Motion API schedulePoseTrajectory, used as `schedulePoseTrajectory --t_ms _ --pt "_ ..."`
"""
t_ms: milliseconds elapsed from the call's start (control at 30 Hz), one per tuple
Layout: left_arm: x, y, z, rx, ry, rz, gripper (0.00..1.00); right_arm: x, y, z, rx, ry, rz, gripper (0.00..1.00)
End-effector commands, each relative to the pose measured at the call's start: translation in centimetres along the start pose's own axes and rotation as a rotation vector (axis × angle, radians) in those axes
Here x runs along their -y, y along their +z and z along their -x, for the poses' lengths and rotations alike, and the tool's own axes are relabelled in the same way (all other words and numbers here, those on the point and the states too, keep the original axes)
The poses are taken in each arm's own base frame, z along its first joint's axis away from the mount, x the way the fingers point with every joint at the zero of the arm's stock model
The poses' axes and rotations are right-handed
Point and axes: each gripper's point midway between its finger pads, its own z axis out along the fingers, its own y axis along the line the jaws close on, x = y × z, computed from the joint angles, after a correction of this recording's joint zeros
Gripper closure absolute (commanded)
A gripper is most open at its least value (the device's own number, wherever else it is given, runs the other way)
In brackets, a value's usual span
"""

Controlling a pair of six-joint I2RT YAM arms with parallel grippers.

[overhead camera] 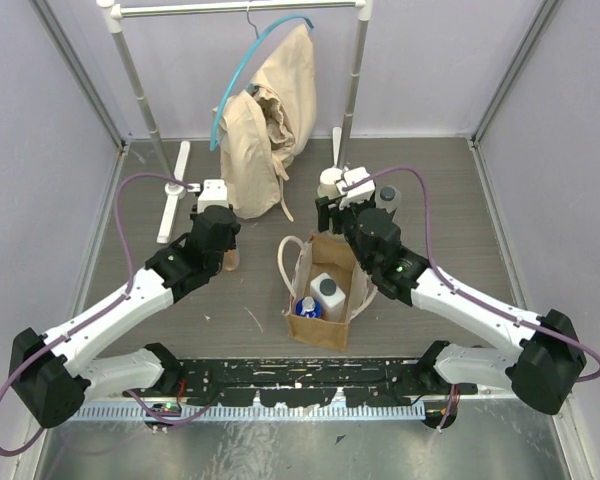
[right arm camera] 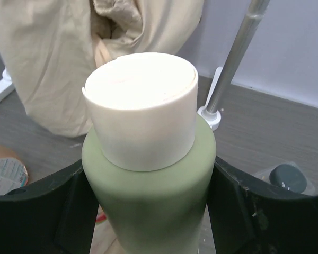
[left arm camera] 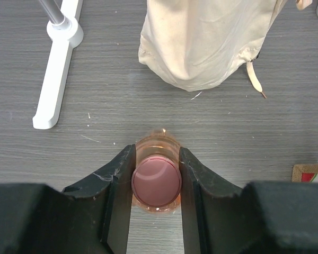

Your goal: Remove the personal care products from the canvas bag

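Note:
The canvas bag [overhead camera: 318, 322] stands open at the table's middle. Inside it are a white bottle with a dark cap [overhead camera: 327, 293] and a blue-and-white bottle [overhead camera: 307, 308]. Left of the bag, my left gripper [overhead camera: 227, 256] is part open around an upright amber bottle with a pink cap [left arm camera: 156, 182], one finger on each side of its top. Behind the bag, my right gripper [overhead camera: 332, 192] is shut on an olive-green bottle with a cream cap [right arm camera: 148, 196]. A clear bottle with a dark cap [overhead camera: 388, 197] stands on the table just right of that gripper.
A clothes rack at the back carries a hanging beige garment [overhead camera: 267, 130] that reaches down to the table behind the bag. The rack's white foot [overhead camera: 171, 192] lies at the back left and its right post [overhead camera: 352, 80] rises behind my right gripper.

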Motion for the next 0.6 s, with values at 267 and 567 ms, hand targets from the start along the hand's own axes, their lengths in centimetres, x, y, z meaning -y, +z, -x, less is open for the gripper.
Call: schedulePoseTrajectory --t_ms 267,567 --pt "0.7 -0.4 4.4 0.145 -0.125 -0.030 0.56 4.8 5.9 7.4 0.342 0.208 -0.068 0.99" --pt "1.7 0.8 3.1 0.114 -0.127 -0.038 0.55 4.5 9.6 2.2 0.391 0.265 0.029 0.99"
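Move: Held in the right hand, the green white-capped bottle is bound for open table some 11 cm ahead, 3 cm right and 27 cm below. From that hand the clear bottle stands 6 cm ahead, 12 cm right; the rack's right foot is 20 cm ahead, 4 cm right; the canvas bag 12 cm back. The pink-capped bottle's middle is about 9 cm below the left hand, 1 cm back; the rack's left foot 19 cm ahead, 18 cm left. Carrying the green bottle forward, away from the canvas bag, the right hand travels about 10 cm out and a little right, level at first, then sinks some 7 cm towards the table before the rack's right foot, rolling slightly left side up, grip kept. The left hand rises about 1 cm, then eases forward, its opening hardly changed, and its fingers come free of the pink cap. ##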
